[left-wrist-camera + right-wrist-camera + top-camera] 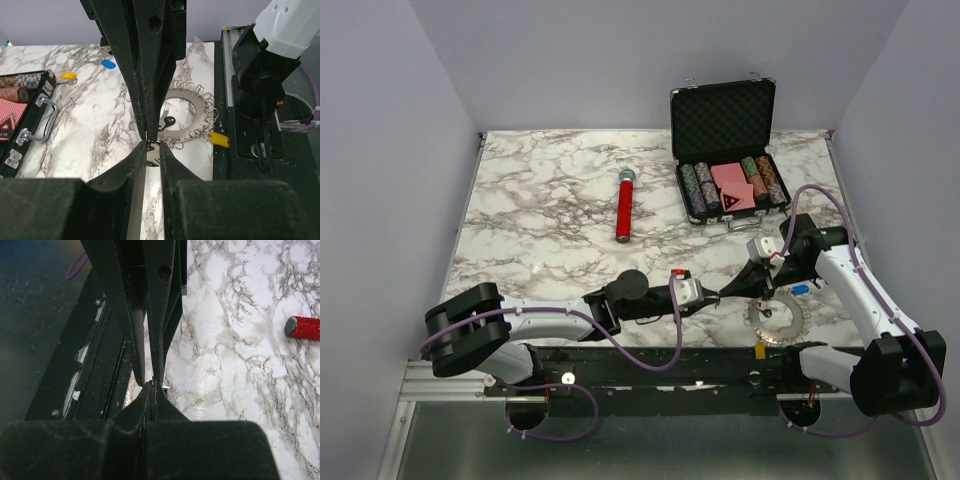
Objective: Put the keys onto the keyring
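The keyring [778,318] is a flat grey jagged loop with a yellow tag [760,350], lying at the table's near right edge. In the left wrist view the keyring [192,115] carries a black-headed key [169,121]. My left gripper [152,146] is closed on a silver key [153,152] whose head fills the gap between its tips, just left of the ring. My right gripper [154,383] is shut, its tips meeting the left gripper [713,297] tip to tip; a sliver of metal shows there. A blue-headed key [800,290] and a yellow-headed key [68,75] lie loose on the marble.
An open black case [724,120] of poker chips and cards stands at the back right. A red-handled microphone [624,205] lies mid-table. The black base rail [650,365] runs along the near edge, close under the ring.
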Available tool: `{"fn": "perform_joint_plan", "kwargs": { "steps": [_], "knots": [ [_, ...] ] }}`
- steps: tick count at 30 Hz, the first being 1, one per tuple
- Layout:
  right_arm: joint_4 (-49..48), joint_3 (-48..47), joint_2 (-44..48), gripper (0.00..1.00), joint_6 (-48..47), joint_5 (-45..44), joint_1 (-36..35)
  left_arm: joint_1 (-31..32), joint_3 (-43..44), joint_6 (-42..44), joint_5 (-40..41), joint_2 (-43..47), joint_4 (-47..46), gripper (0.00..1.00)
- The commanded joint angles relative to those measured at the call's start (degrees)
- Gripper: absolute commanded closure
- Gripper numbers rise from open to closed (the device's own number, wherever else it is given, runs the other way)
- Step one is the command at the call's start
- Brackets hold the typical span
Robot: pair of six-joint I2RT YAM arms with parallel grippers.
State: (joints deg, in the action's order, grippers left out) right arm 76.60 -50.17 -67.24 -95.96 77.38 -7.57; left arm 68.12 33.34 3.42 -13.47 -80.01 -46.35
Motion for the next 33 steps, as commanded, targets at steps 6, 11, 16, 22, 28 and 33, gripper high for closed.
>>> {"fn": "perform_joint_plan", "kwargs": {
  "steps": [6, 11, 16, 22, 28, 33],
  "knots": [
    [3.8, 0.3, -0.3, 1.0, 0.0, 2.2, -0.7, 0.3, 1.5, -0.4, 0.5, -1.0, -1.7, 0.84],
    [3.7, 0.2, -0.3, 1.0, 0.2, 2.2, -0.8, 0.3, 1.6, -0.4, 1.1, -1.3, -1.4, 0.87],
    [3.7, 0.3, -0.3, 1.0, 0.3, 2.1, -1.0, 0.3, 1.9, -1.1, 2.2, -1.6, -1.6, 0.87],
    [2.9, 0.3, -0.1, 1.0, 2.0, 2.6, -1.0, 0.3, 0.9, -3.0, 3.8, -1.3, -3.2, 1.0],
    [-3.5, -1.9, 0.7, 0.7, 16.7, 5.2, -1.0, 0.3, -8.2, -9.7, 8.2, 0.8, -19.1, 1.0],
    [-1.5, -6.6, -1.1, 0.58, 20.3, 5.0, -1.0, 0.3, -16.6, -16.1, 10.8, 0.9, -37.1, 1.0]
  ]
}}
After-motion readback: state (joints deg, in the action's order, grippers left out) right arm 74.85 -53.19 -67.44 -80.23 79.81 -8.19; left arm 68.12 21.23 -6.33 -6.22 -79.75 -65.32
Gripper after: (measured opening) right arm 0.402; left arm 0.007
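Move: The black-headed key sits in the right hand's shut fingertips, about 1 cm to the left hand's right and a centimetre below both hands. From the left hand, the grey looped ring lies roughly 14 cm to the right and 2 cm back, the loose key level and 11 cm right, the yellow tag 9 cm back and 10 cm right, all some 15 cm below. Left fingers close on the key, right fingers open and rise; left draws the key about 2.5 cm left. ##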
